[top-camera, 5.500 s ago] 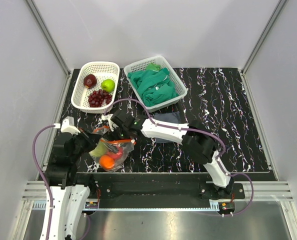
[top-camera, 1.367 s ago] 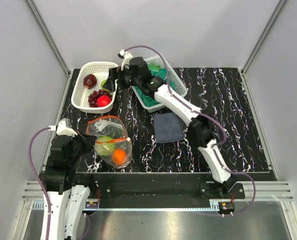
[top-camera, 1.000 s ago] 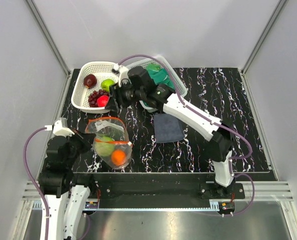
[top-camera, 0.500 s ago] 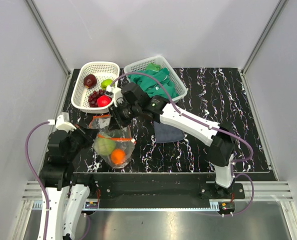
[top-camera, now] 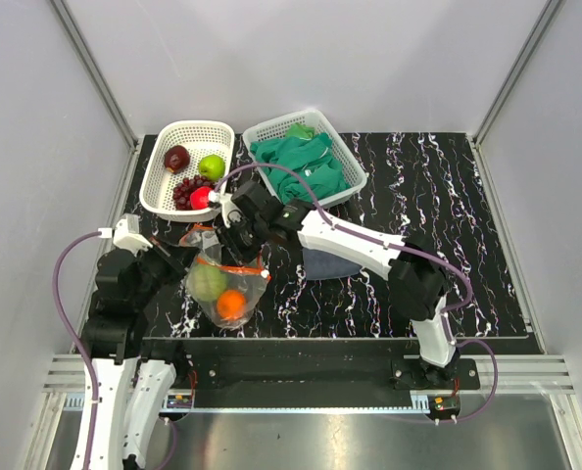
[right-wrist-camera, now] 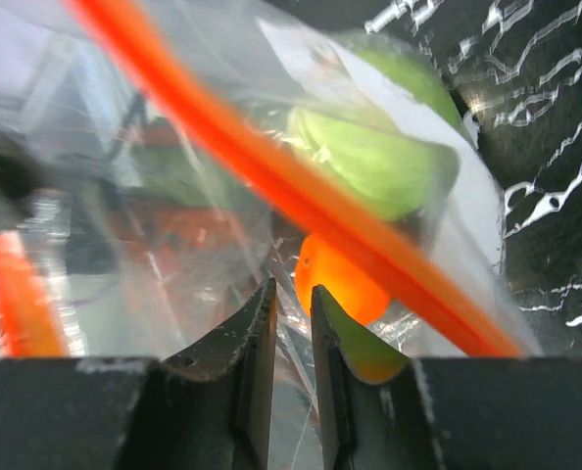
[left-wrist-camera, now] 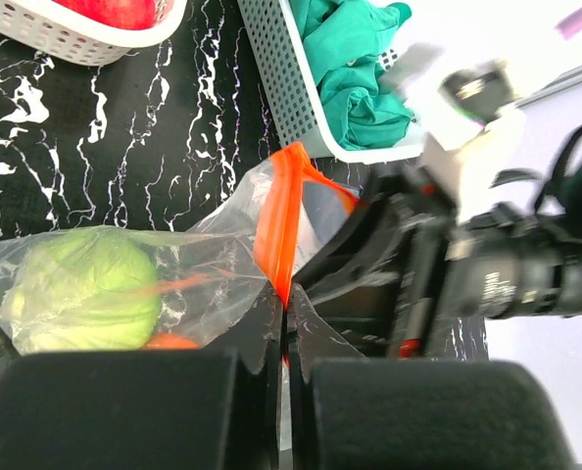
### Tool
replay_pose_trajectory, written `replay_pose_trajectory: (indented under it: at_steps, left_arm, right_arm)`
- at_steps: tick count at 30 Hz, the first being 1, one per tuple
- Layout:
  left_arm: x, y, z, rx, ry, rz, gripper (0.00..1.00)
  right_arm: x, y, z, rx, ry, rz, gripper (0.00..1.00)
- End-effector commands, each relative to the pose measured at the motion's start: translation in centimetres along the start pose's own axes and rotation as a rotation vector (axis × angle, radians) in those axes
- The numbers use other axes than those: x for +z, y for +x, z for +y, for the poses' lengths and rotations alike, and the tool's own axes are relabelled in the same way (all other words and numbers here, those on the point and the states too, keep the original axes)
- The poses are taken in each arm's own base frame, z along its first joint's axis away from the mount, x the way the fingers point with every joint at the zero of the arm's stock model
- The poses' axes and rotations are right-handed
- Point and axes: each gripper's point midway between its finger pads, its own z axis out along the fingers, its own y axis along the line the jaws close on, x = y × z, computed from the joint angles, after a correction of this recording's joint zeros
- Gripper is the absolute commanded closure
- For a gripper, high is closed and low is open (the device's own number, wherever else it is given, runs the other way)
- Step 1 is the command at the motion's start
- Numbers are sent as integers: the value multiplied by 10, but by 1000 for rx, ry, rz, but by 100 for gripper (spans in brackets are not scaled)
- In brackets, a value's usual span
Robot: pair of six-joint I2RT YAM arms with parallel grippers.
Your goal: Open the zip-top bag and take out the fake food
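The zip-top bag (top-camera: 224, 286) lies at the near left with its orange-red zip strip (left-wrist-camera: 276, 220) gaping. Inside it sit fake food pieces: a pale green cabbage (top-camera: 208, 283) and an orange (top-camera: 232, 305). My left gripper (left-wrist-camera: 283, 305) is shut on the strip's near end. In the top view it (top-camera: 181, 257) sits at the bag's left edge. My right gripper (right-wrist-camera: 292, 294) is at the bag's mouth, in the top view (top-camera: 232, 242), its jaws a narrow gap apart. Creased film crosses that gap. The orange (right-wrist-camera: 340, 279) lies just beyond the tips.
A white basket (top-camera: 164, 204) at the back left holds a dark red apple (top-camera: 177, 157), a green apple (top-camera: 212, 166), grapes (top-camera: 185, 190) and a red tomato (top-camera: 201, 198). Beside it stands a basket of green cloths (top-camera: 301, 166). A dark cloth (top-camera: 326, 262) lies partly under my right arm.
My right gripper left the tomato in the white basket, swung up and over to the bag's mouth and narrowed its jaws. The left gripper kept its hold while the bag rose slightly.
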Motion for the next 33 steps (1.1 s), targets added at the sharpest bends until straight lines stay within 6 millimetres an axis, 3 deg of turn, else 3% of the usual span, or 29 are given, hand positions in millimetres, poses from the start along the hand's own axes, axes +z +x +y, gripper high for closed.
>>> replay_pose_trajectory:
  at_steps: [1,11,19,25,33]
  left_arm:
    - [8,-13,-17,15,83,-39,100]
    - [13,1,-7,2,77,-9,100]
    - [13,23,10,-49,61,18,100]
    - [8,29,15,-53,47,17,100]
    - [4,37,22,-60,33,25,100]
  right_arm:
    - [9,13,-3,8,-2,34,71]
    - [33,49,-11,34,7,121,59]
    - [51,71,-15,52,11,170,39]
    - [64,79,-8,69,-7,174,27]
    - [86,85,-2,100,-13,149,20]
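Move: The orange in the bag lies about 4 cm to the right hand's left, 4 cm back and some 13 cm below. The cabbage is level ahead with that hand, 9 cm to its left and 12 cm below, and the white fruit basket stands roughly 27 cm ahead, 14 cm left and 15 cm down. From the left hand, which already pinches the zip edge, the orange is about 5 cm right, 4 cm back and 20 cm below. Towards the orange inside the bag, the right hand sinks about 9 cm and draws back 5, its fingers in under the bag's mouth, tipping some 10 degrees steeper and spreading from partly open to wide. The left keeps its pinch on the orange zip strip, creeping forward a centimetre, then lowering it about 4 cm and easing back. ##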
